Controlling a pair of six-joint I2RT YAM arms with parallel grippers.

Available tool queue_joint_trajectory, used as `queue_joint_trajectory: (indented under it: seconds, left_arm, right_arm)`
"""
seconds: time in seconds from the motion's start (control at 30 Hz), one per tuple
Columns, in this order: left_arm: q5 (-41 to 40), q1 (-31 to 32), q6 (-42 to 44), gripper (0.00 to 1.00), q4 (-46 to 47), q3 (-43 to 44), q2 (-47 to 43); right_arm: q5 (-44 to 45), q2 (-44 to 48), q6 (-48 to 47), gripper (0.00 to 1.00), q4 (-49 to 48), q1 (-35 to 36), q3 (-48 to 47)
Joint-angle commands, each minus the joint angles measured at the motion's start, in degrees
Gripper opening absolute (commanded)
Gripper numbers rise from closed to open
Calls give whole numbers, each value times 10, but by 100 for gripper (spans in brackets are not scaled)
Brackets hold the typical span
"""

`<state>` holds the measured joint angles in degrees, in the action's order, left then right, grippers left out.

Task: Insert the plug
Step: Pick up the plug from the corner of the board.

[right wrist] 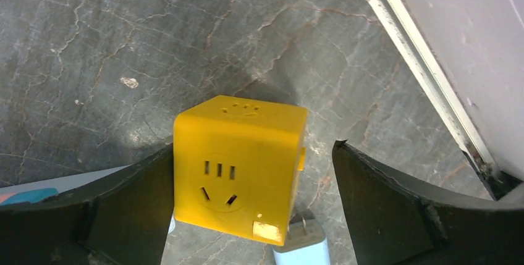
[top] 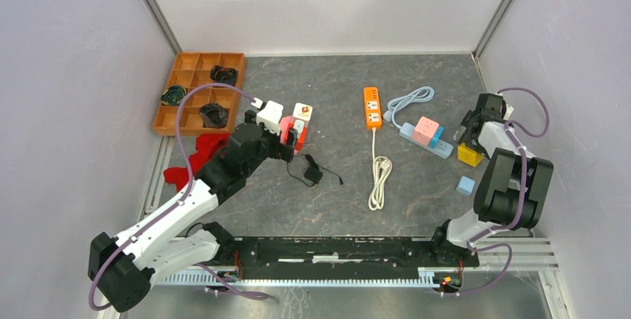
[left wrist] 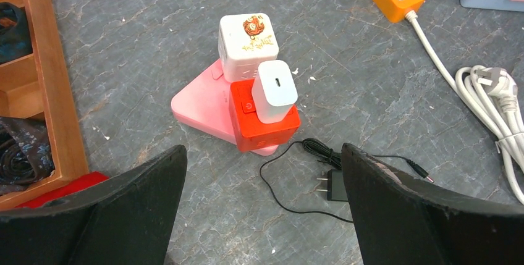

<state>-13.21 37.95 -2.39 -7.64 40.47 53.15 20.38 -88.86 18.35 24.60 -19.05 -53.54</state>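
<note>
A black plug with two prongs and a thin coiled cable lies on the table just inside my left gripper's right finger, also seen from above. My left gripper is open and holds nothing. It hovers near a red socket cube with a white charger plugged into it. My right gripper is open around a yellow socket cube that rests against its left finger. A light blue plug lies just below the cube.
A white cube and a pink base adjoin the red cube. An orange power strip with a coiled white cord lies mid-table. A blue-grey strip carries a pink cube. A wooden tray and red cloth are at the left.
</note>
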Motion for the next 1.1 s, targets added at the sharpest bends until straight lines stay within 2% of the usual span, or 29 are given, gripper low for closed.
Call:
queue_joint_trajectory:
  seconds: [0.0, 0.17, 0.3, 0.4, 0.87, 1.07]
  left_arm:
    - [0, 0, -15, 100, 11, 13, 5]
    - [3, 0, -16, 100, 12, 13, 7]
    - [5, 0, -16, 100, 12, 12, 4]
    - [4, 0, -14, 100, 12, 11, 3]
    - [25, 0, -22, 100, 17, 12, -3]
    - [47, 0, -27, 100, 27, 7, -4]
  right_arm:
    - [-22, -21, -12, 93, -25, -6, 5]
    - [-35, -23, -27, 78, -35, -6, 7]
    - [-41, -23, -28, 72, -35, -6, 7]
    - [-42, -21, -36, 58, -35, -6, 8]
    - [-49, 53, -48, 43, -17, -2, -16]
    - [-48, 76, -47, 40, -5, 22, -37]
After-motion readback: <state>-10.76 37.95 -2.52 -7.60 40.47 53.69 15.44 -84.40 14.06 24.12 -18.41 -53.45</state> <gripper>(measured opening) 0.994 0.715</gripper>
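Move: The yellow plug sits between the right hand's open fingers, its middle about 1 cm ahead and 2 cm below. The light blue cube lies some 8 cm back and 1 cm left of the hand; the light blue power strip's middle is about 12 cm left and 4 cm ahead, carrying the pink plug, 12 cm left and 5 cm ahead. For the left hand, the yellow plug is roughly 48 cm right, 3 cm back and 17 cm below. The right hand sinks about 1 cm, closes its fingers on the yellow plug, then lifts some 3 cm. ##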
